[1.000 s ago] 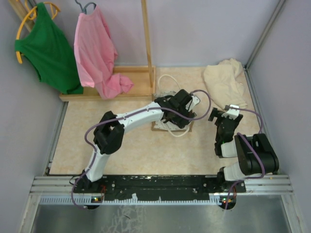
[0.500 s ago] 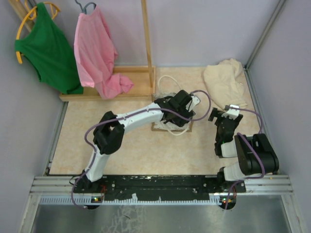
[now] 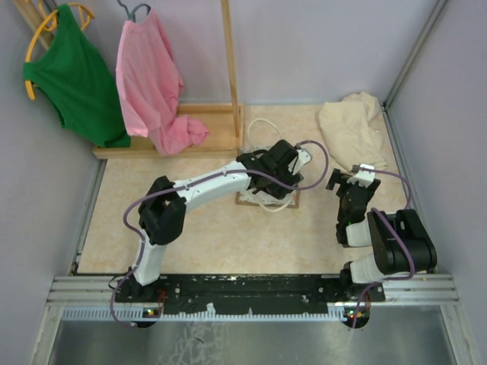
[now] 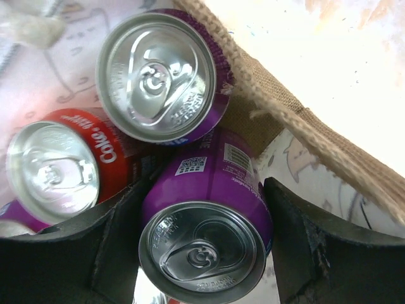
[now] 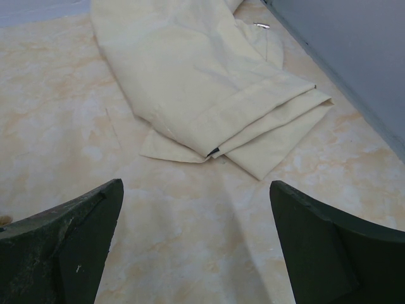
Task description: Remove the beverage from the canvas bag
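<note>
In the left wrist view my left gripper is shut on a purple beverage can, one finger on each side of its body, its silver top facing the camera. A second purple can and a red cola can stand behind it inside the canvas bag, whose woven brim runs along the right. From above, the left gripper sits over the bag, hiding its opening. A white rope handle lies behind. My right gripper is open and empty, to the right of the bag.
A plain cream cloth lies at the back right, just ahead of the right gripper in its wrist view. A wooden rack base with a green garment and a pink garment stands at the back left.
My left arm's elbow has swung to the left and the gripper has drawn slightly back over the bag. The right arm has not moved.
</note>
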You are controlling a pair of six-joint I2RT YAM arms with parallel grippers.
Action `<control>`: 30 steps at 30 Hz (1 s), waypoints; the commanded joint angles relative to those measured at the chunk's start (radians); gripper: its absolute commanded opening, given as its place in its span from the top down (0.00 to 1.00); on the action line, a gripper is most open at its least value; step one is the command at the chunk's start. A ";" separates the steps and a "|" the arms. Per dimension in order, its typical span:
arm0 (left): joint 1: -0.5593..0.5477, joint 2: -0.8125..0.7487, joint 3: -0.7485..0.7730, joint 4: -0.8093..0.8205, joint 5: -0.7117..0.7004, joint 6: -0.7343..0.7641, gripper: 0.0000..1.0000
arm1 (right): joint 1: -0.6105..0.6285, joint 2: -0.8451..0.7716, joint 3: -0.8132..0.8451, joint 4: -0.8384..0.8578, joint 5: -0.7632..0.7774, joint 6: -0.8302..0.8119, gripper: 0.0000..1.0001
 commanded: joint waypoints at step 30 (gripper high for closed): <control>0.019 -0.087 0.316 -0.196 -0.088 0.159 1.00 | 0.009 0.002 0.014 0.044 0.017 -0.011 0.01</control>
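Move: The left gripper already pinches a purple can in the bag, whose middle is about 3 cm to its left, 2 cm ahead and 4 cm below. A second purple can stands roughly 5 cm ahead, 3 cm right and 5 cm below; the red Coke can is some 6 cm ahead, 3 cm left and 5 cm below. From the idle right gripper, the bag lies about 29 cm left, level fore and aft, 3 cm lower. Raise the left gripper almost straight up, keeping the pinch on the purple can and drawing it up from beside its neighbours towards the bag's opening. Climb about 4 cm, pause briefly, then go up some 5 to 6 cm more, letting the fingers tip slightly outward by roughly 5 degrees. ##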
